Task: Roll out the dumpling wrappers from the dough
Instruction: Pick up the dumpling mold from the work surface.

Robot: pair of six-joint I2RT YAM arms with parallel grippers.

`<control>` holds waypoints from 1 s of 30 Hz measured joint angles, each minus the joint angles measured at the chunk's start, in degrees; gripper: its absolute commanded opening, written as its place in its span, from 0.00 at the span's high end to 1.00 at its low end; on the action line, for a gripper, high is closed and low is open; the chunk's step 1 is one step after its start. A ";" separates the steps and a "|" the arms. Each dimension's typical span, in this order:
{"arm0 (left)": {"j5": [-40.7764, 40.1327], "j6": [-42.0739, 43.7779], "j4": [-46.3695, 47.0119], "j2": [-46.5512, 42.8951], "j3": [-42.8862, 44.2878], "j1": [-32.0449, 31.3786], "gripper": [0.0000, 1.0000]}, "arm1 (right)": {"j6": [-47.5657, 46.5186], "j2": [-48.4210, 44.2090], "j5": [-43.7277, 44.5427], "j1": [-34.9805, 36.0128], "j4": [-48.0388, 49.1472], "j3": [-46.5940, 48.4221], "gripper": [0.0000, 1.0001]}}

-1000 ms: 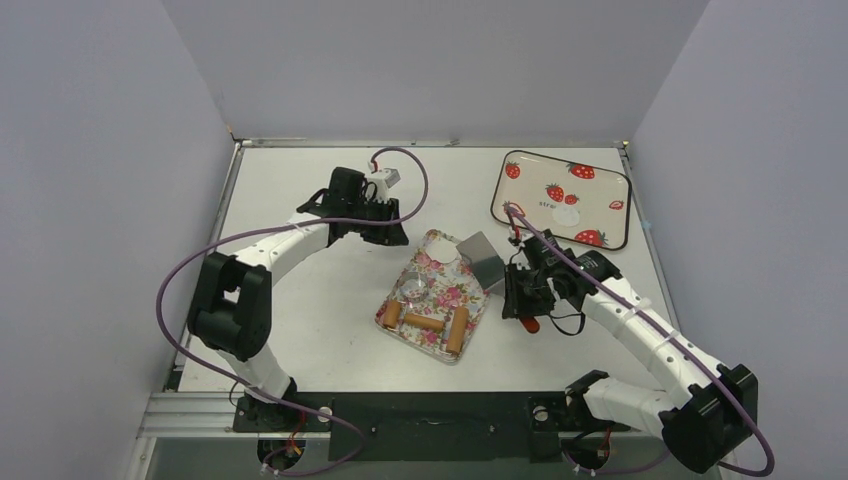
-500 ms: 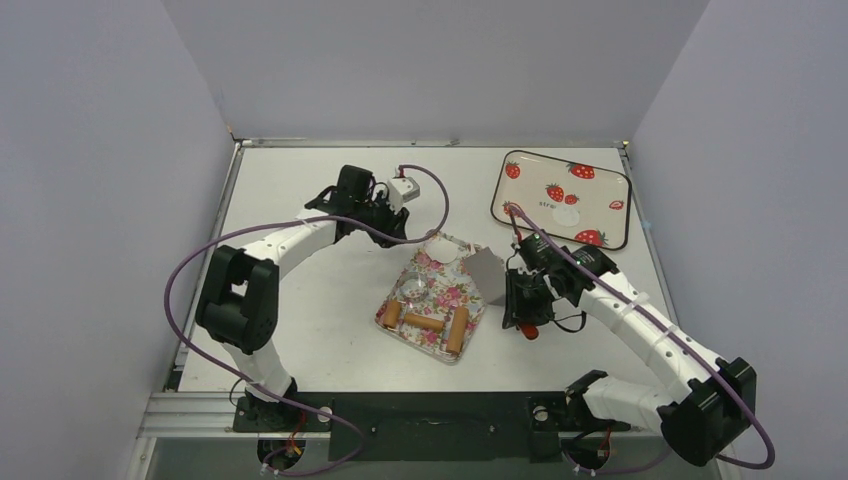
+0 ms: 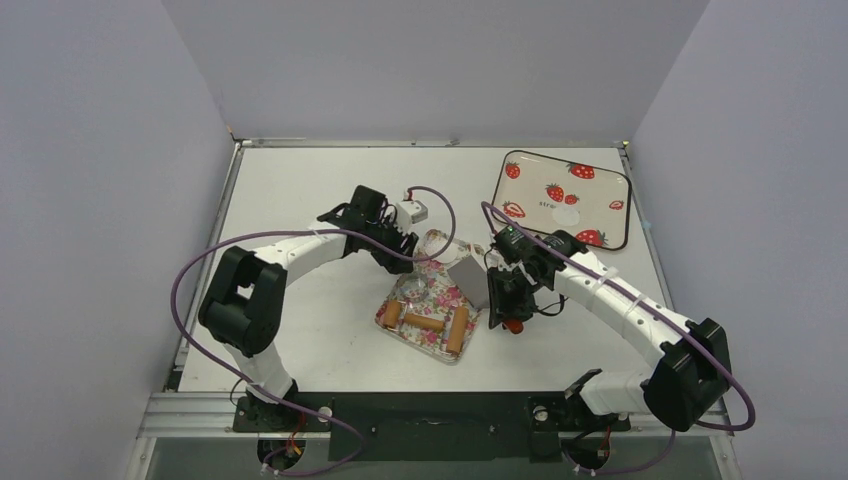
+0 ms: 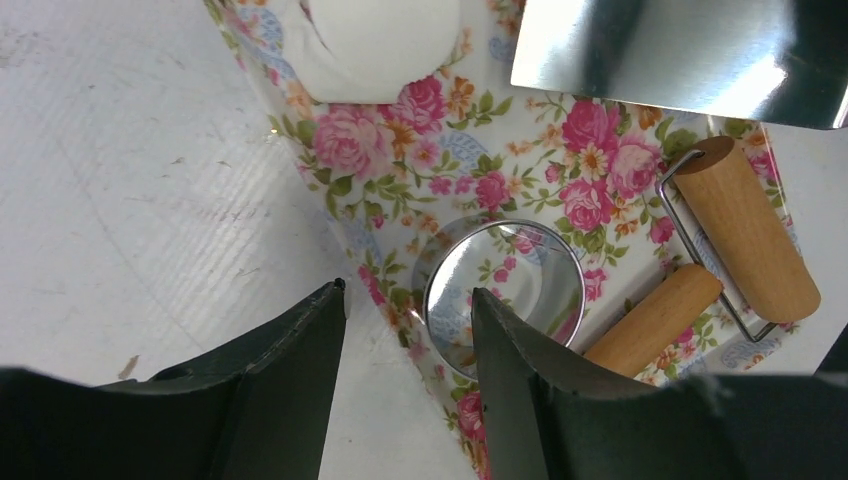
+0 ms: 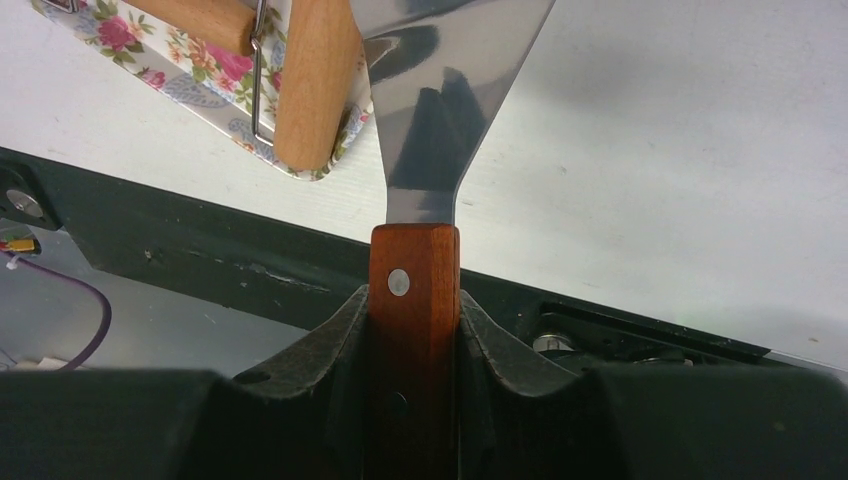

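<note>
A flattened white patch of dough (image 4: pixel 385 45) lies at the far end of the floral tray (image 3: pixel 440 305). My left gripper (image 4: pixel 405 300) hangs open over the tray's left edge, its right finger in front of the silver metal ring (image 4: pixel 450 290); in the top view the left gripper (image 3: pixel 408 258) sits at the tray's upper left. My right gripper (image 5: pixel 413 300) is shut on the red handle of the spatula (image 5: pixel 413 270), whose shiny blade (image 3: pixel 468 272) reaches over the tray's right side. One round dumpling wrapper (image 3: pixel 567 215) rests on the strawberry tray (image 3: pixel 610 185).
A brown wooden roller (image 4: pixel 745 240) with a wire frame lies at the near end of the floral tray, beside the ring. The roller (image 5: pixel 315 80) also shows just left of the blade. The black table-front rail (image 3: pixel 440 410) runs below.
My left gripper has swung right and down to the floral tray's edge and opened wider. My right arm has carried the spatula left, bringing the blade over the tray.
</note>
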 measured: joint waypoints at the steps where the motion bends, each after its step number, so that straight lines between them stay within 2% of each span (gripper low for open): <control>1: -1.05 0.13 -0.17 0.04 -0.48 -0.85 0.53 | -0.11 0.55 0.02 0.00 -0.04 0.33 1.00; 9: -4.48 4.63 -0.15 0.15 -1.92 -3.34 0.52 | -0.09 2.38 -0.42 -0.07 -0.26 0.98 1.00; 12: -5.68 5.55 -0.44 0.48 -2.89 -4.22 0.56 | 0.48 2.43 -1.84 -0.11 -0.20 0.90 1.00; 14: -6.36 6.03 -0.46 0.63 -3.06 -4.94 0.63 | 0.59 2.80 -2.86 -0.11 -0.04 0.90 1.00; 15: -6.67 6.19 -0.46 0.66 -3.08 -5.27 0.72 | 0.59 3.23 -3.34 -0.20 0.02 0.92 1.00; 16: -6.86 6.32 -0.42 0.66 -3.08 -5.60 0.78 | 0.59 3.89 -3.93 -0.31 0.13 0.92 1.00; 18: -7.23 6.40 -0.33 0.66 -3.08 -5.92 0.99 | 0.55 5.40 -5.25 -0.55 0.39 0.92 1.00; 25: -8.02 6.34 -3.50 0.66 -1.11 -4.90 1.00 | 0.55 7.58 -9.01 -0.90 1.90 1.16 1.00; 30: -6.86 6.19 -8.17 0.31 4.09 -0.09 1.00 | 0.26 10.91 -11.47 1.07 3.23 3.52 1.00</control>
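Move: The mold, a thin metal ring, stands on the flowered tray about 5 cm back, 3 cm to the right and 4 cm below the left hand. From that hand the white dough wrapper lies about 5 cm ahead and 9 cm right, the wooden roller some 12 cm back and 6 cm right, and the spatula blade roughly 2 cm back and 14 cm right. From the right hand the mold is about 11 cm ahead, 20 cm left and 9 cm down. Left hand sinks about 3 cm and eases back some 2 cm to the ring's left rim, fingers tipping about 10 degrees steeper towards the table, then pinches the rim shut and lifts it about 3 cm while carrying it forward and left, off towards the tray's left edge. Meanwhile the right hand keeps its grip on the spatula and travels about 4 cm left, tilting a little, bringing the blade in over the tray. ##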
